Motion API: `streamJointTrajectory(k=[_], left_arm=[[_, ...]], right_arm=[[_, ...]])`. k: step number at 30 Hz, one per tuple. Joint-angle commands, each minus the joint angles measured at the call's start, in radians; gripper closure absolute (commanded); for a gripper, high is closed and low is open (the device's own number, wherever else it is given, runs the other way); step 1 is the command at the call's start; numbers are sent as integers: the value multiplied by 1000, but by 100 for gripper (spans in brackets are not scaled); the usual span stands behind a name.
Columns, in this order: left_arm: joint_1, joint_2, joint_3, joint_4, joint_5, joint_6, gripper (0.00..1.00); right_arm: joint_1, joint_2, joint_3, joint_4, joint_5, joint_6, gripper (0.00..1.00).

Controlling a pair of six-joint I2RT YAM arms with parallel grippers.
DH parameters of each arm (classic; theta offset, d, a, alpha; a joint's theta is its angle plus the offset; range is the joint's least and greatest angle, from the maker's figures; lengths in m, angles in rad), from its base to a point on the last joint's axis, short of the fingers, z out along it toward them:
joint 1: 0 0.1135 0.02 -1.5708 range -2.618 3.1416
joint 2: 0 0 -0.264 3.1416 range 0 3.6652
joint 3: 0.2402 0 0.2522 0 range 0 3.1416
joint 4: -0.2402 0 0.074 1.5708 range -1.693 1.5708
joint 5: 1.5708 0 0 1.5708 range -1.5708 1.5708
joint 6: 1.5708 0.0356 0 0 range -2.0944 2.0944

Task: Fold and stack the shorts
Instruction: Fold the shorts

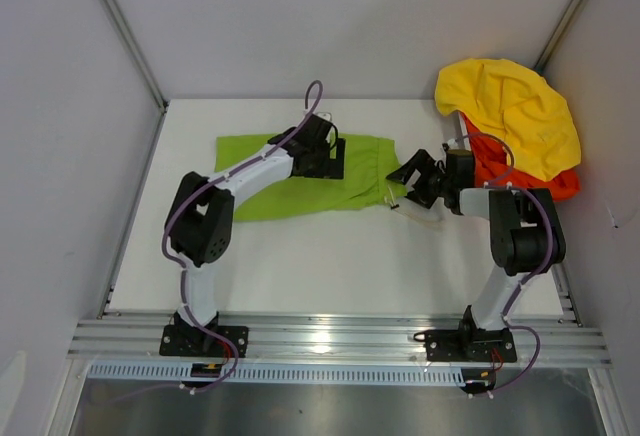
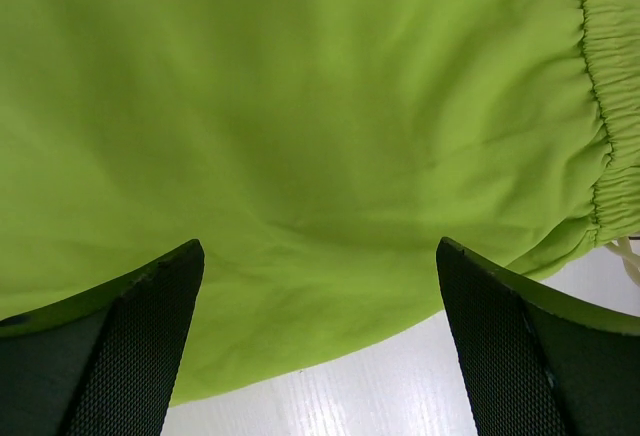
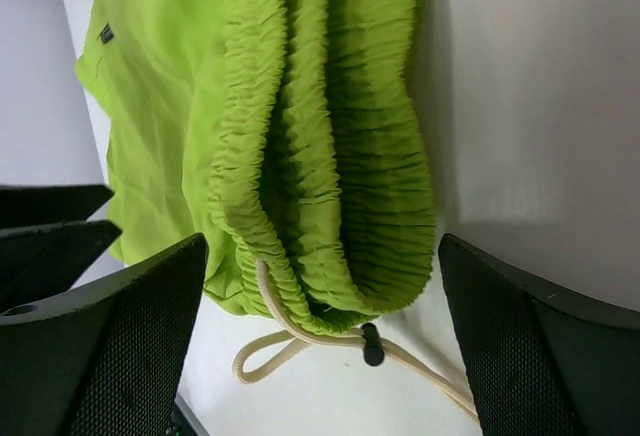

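The lime-green shorts lie spread flat across the middle of the white table, waist end to the right. My left gripper hovers open over their upper middle; in the left wrist view its jaws stand wide above the green cloth, holding nothing. My right gripper is open at the waist end. Its wrist view shows the gathered waistband and the pale drawstring between the spread fingers, ungripped. The orange-red shorts lie at the back right, mostly covered.
A yellow cloth is heaped over the orange-red pair in the back right corner. Grey walls close the table on three sides. An aluminium rail with both arm bases runs along the near edge. Bare tabletop lies in front of the green shorts.
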Motion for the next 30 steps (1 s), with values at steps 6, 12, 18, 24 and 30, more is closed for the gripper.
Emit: streamJointTrajectory(k=[6,12,18,24,30], left_arm=[[-24,72,120,-36,16,46,1],[-31,129,137,-42,39,55,1],[-37,166,149,-63,33,69,1],[-47,198,167,-66,42,72,1],[-63,245,209,-97,34,88,1]], right_arm=[[55,63,87,-109,-9,-59,0],[58,118,138,-221,14,-68,1],[74,75,82,-264,38,-44,0],[78,81,5,-142,-48,68,1],[120,140,22,-45,-70,146,1]])
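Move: From the left gripper, the shorts' waistband end lies about 12 cm to the right and 3 cm back, some 7 cm below; the body of the shorts spreads under this hand, its middle about 7 cm left and 3 cm back. From the right gripper, the waistband's near end is about 4 cm to the left, level fore and aft and 3 cm lower; the drawstring toggle lies about 3 cm back, 2 cm left and 4 cm down. Lower the left gripper about 6 cm onto the shorts beside the waistband, drifting some 3 cm right towards the right gripper, fingers wide open, until they come down on the cloth. Meanwhile slide the right gripper about 5 cm left at nearly constant height, open fingers straddling the waistband end and pushing the cloth leftward; let it edge forward a touch, then back. ##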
